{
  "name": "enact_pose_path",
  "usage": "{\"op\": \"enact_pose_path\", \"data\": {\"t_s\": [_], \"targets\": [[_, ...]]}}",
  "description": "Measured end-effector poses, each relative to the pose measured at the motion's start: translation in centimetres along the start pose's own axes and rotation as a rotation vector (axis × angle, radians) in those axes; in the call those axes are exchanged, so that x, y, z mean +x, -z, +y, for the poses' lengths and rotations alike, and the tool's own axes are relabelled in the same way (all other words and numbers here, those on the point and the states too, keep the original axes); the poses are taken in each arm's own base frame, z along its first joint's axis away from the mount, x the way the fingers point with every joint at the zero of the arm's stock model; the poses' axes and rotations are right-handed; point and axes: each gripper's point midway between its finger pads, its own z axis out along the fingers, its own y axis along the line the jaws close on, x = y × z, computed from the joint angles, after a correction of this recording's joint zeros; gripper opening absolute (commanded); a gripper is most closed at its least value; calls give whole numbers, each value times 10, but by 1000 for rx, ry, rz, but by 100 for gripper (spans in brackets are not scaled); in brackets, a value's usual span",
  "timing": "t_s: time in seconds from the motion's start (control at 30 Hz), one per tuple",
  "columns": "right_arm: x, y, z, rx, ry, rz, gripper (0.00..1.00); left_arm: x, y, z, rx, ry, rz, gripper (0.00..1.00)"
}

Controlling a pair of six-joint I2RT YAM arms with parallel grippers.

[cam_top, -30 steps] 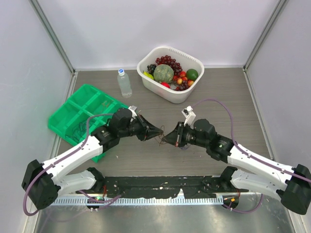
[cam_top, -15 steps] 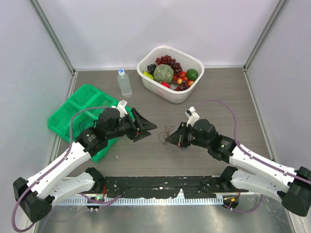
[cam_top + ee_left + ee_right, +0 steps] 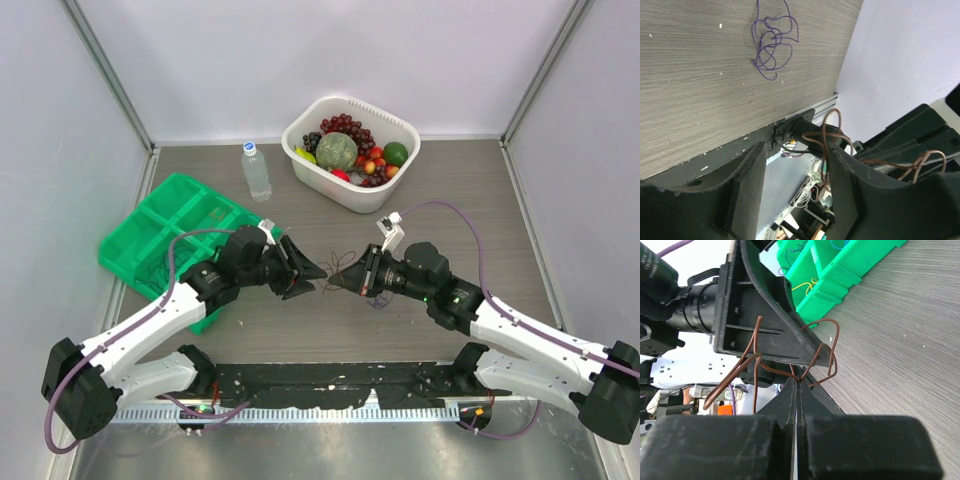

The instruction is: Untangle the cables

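A dark brown cable (image 3: pixel 346 266) hangs in loops from my right gripper (image 3: pixel 334 284), which is shut on it above the table's middle. In the right wrist view the pinched jaws (image 3: pixel 799 382) hold the brown cable (image 3: pixel 756 365) where its loops meet. My left gripper (image 3: pixel 318 280) stands open just left of it, and one of its fingers (image 3: pixel 771 330) lies against the brown loops. In the left wrist view the open left gripper (image 3: pixel 796 150) has brown cable (image 3: pixel 832 131) beside its right finger. A purple cable (image 3: pixel 772 44) lies tangled on the table beyond.
A green compartment tray (image 3: pixel 165 225) sits at the left, with thin yellow wire (image 3: pixel 807 287) in one compartment. A water bottle (image 3: pixel 256 172) and a white basket (image 3: pixel 300 128) of fruit stand at the back. A black strip (image 3: pixel 330 385) runs along the near edge.
My left gripper opened and let go of the brown cable, drew back to the left, then came back close to the right gripper. The right gripper stayed shut on the brown cable.
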Motion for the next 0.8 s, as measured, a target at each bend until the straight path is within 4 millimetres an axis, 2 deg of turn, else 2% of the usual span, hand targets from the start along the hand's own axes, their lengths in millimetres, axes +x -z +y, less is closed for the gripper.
{"op": "enact_pose_path", "data": {"t_s": [0.07,0.13,0.2,0.27,0.43,0.6,0.8], "targets": [[0,-1,3,-14,2,1,1,-1,-3,3,-13,-2,0,33],[0,-2,4,-21,3,5,1,-3,-3,4,-16,-6,-10,21],[1,-2,4,-22,3,9,1,-6,-3,4,-16,-8,-24,11],[1,-2,3,-22,4,11,6,-9,-2,4,-17,-18,-41,0],[4,-2,-7,26,11,18,20,-12,7,-4,13,-61,-68,0],[5,2,-33,166,33,23,26,-10,20,-13,43,-88,-77,0],[6,8,-53,264,45,17,31,-9,36,-15,41,-112,-96,0]]}}
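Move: The brown cable, a bunch of loose loops, is pinched in the shut right fingers, its middle about 2 cm ahead and 2 cm left of them at their height. From the left hand, whose open fingers already straddle part of it, that middle lies some 3 cm right and 1 cm ahead, level. The purple cable lies on the table roughly 14 cm to the left hand's right, 18 cm below; the green tray's middle is about 30 cm left and 11 cm ahead of that hand, 16 cm down. The brown cable changes hands: the left fingers ease about a centimetre forward and shut on a strand, then the right fingers open part way and let go. The right hand drops about 5 cm and draws some 3 cm right, away from the cable, tilting about 15 degrees, while the left rises about 3 cm and goes 2 cm left with its grip, its fingertips tipping up some 10 degrees. ##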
